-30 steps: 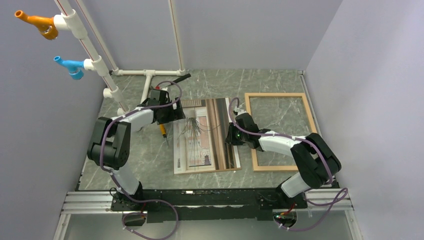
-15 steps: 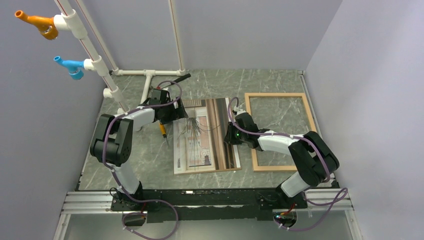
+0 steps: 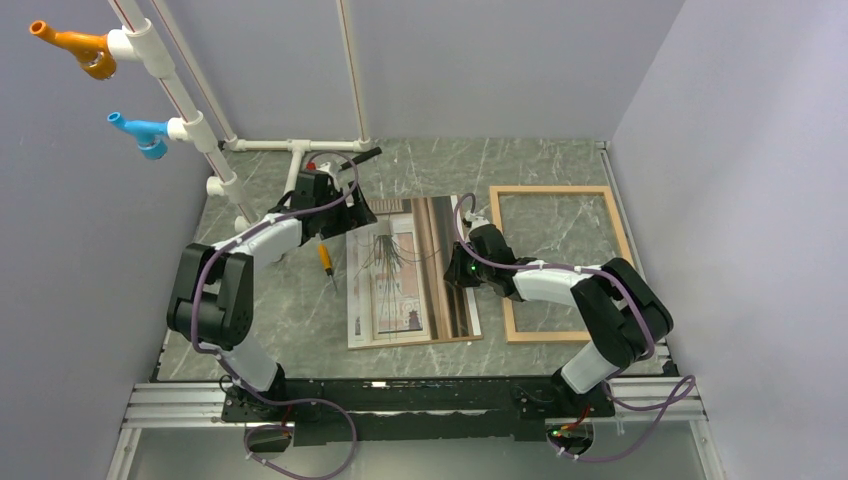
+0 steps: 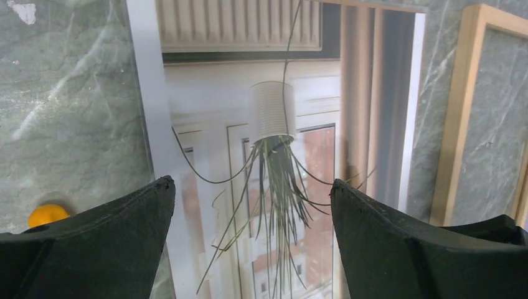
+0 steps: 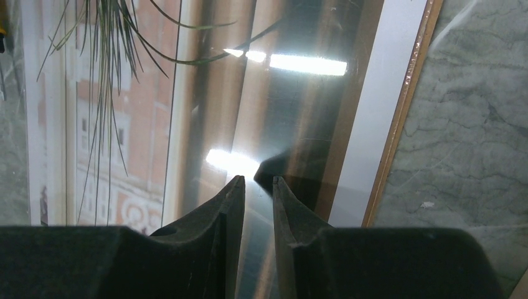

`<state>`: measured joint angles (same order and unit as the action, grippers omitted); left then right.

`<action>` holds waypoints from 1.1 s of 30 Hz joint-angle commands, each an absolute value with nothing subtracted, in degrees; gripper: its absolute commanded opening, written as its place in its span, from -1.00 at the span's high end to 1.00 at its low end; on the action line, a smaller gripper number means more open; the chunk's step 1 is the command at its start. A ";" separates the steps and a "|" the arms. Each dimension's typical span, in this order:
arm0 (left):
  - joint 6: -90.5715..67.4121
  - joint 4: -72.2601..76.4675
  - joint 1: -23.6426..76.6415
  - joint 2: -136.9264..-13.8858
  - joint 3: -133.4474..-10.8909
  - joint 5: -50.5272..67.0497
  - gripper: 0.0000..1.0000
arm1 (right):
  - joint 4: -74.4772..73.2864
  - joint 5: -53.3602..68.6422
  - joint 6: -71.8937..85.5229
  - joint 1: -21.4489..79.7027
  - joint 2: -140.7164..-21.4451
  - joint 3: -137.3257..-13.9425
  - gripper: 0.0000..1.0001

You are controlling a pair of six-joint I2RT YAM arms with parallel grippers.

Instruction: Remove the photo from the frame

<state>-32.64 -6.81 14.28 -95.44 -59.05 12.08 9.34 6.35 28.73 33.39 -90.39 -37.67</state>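
The photo lies flat, picture side up, in the middle of the table, its dark wispy plant showing. The light wood frame lies empty just to its right, with bare table inside it, and its edge shows in the left wrist view. My left gripper hovers wide open over the photo's far left part, nothing between the jaws. My right gripper is low over the photo's brown-striped right side, its fingers a narrow gap apart and empty.
An orange-handled screwdriver lies left of the photo, its handle beside my left finger. A white pipe structure stands at the far left, carrying orange and blue fittings. A black-handled tool lies by it. Walls enclose three sides.
My left arm has risen a little, keeping its open gripper over the photo's far left corner. The right gripper has edged slightly left. Photo and frame have not moved.
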 commanded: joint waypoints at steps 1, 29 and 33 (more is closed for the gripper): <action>-34.16 -4.65 14.41 -93.62 -59.06 14.89 -0.91 | 6.87 6.24 28.16 33.18 -92.20 -37.89 0.48; -29.84 -9.98 11.16 -96.77 -60.45 14.46 -0.99 | -3.80 12.75 26.45 23.03 -100.63 -59.44 -0.08; -30.48 -7.79 10.89 -98.54 -60.11 16.79 -0.99 | -2.18 13.67 26.78 22.90 -102.57 -58.56 -0.07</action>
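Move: Just above the photo's dark striped part, the right hand has the photo's middle some 7 cm to its left, 2 cm ahead and about 1 cm down. The empty wooden frame's middle is roughly 24 cm to its right and 3 cm ahead; the yellow screwdriver lies about 25 cm to its left and 3 cm ahead. For the left hand, the photo's middle is some 11 cm back, 12 cm right and 8 cm below. Backing off from the photo's glossy face after a short stay, the right hand swings forward about 9 cm along its right side and a little to the right, rising some 4 cm on the way and then sinking again by 1.5 cm or so. Its fingers open from a quarter to about half, ending near the right edge. The left hand, still wide open, drifts left towards the photo's left edge and sinks slightly. ##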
